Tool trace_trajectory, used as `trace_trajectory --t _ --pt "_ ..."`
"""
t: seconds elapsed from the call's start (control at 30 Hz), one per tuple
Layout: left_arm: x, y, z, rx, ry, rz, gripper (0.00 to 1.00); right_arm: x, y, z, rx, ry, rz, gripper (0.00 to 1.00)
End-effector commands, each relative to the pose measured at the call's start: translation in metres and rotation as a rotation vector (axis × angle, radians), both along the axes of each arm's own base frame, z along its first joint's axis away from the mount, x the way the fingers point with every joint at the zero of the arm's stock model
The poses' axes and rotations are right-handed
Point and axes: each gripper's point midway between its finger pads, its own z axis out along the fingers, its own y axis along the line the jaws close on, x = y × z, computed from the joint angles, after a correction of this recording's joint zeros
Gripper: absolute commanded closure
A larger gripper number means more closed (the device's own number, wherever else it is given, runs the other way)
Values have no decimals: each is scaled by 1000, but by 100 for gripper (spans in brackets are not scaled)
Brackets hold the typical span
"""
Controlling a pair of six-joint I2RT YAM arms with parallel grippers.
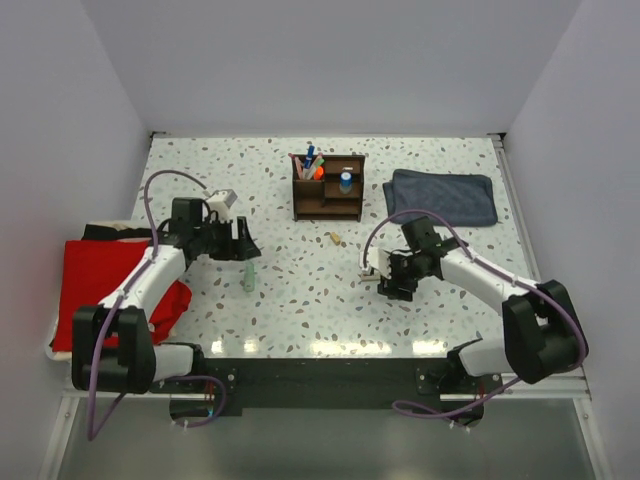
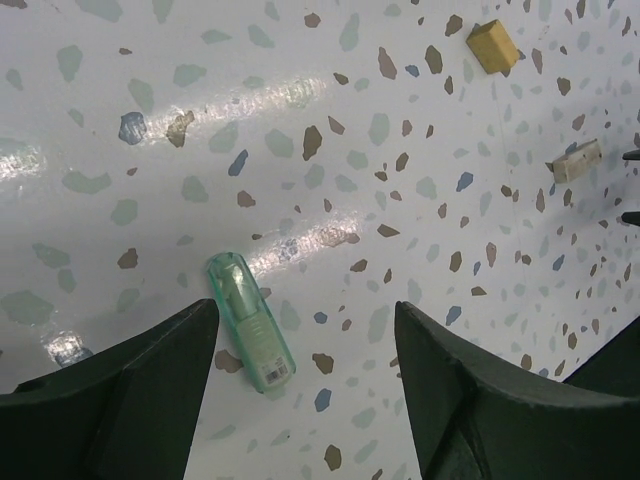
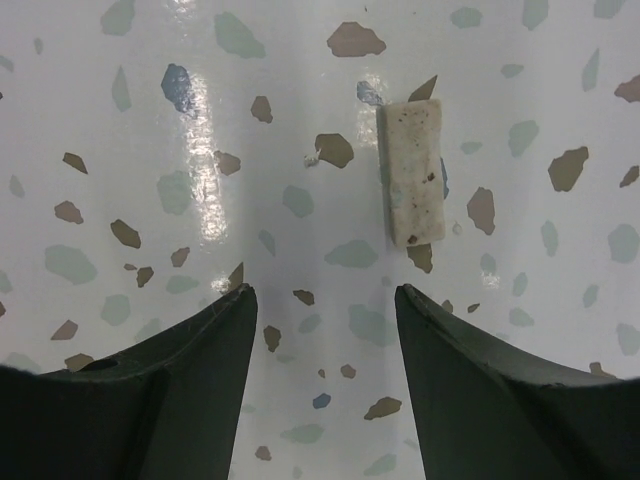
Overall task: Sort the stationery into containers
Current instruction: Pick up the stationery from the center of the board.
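Note:
The dark brown wooden organizer (image 1: 328, 200) stands at the back centre. It holds several pens (image 1: 306, 163), an orange highlighter (image 1: 318, 172) and a blue cylinder (image 1: 346, 181). A pale green tube (image 1: 248, 277) lies flat on the table. In the left wrist view the tube (image 2: 250, 321) lies beside the left finger of my open, empty left gripper (image 2: 305, 310), which hovers above it (image 1: 243, 250). A tan bit (image 1: 335, 238) (image 2: 493, 46) lies in front of the organizer. A white speckled eraser (image 3: 413, 171) (image 2: 577, 160) lies just ahead of my open, empty right gripper (image 3: 325, 292) (image 1: 380, 277).
A folded blue-grey cloth (image 1: 441, 196) lies right of the organizer. A red cloth (image 1: 105, 290) lies at the table's left edge beside the left arm. White walls close the table on three sides.

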Motion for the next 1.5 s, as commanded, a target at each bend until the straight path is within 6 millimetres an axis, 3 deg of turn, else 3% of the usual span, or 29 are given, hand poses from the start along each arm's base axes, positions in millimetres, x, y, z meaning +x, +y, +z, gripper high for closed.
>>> trace_trajectory --t 0.0,0.33,0.7,1.0,1.13,1.23,1.33,1.47 --pt "7 4 13 -18 -64 1 24 27 23 18 93 -79 90 40" --pt "9 12 11 -21 -61 22 24 50 32 5 102 -32 123 45" --pt "11 9 7 -37 -50 18 24 46 27 -8 54 73 154 53" --pt "19 7 10 -54 -63 17 24 40 24 -15 3 118 172 66" --pt "19 7 10 -56 -65 17 24 34 24 -17 -16 125 174 81" --pt "20 6 13 -60 -76 17 24 32 23 -9 -13 148 112 99" --pt "22 6 16 -61 -90 20 24 32 32 18 50 145 33 100" --pt "28 4 23 -78 -115 21 24 52 51 68 178 137 -180 100"
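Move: The speckled eraser lies about 4 cm ahead of the right hand, 4 cm to its left and 3 cm below. From that hand, the small yellow block is roughly 13 cm ahead and 12 cm left, and the brown box some 24 cm ahead and 14 cm left. From the left hand, the eraser is about 27 cm to the right, 2 cm back and 8 cm lower. Right hand slides forward about 4 cm while sinking, pinches the eraser's right end, then lifts some 2 cm. ##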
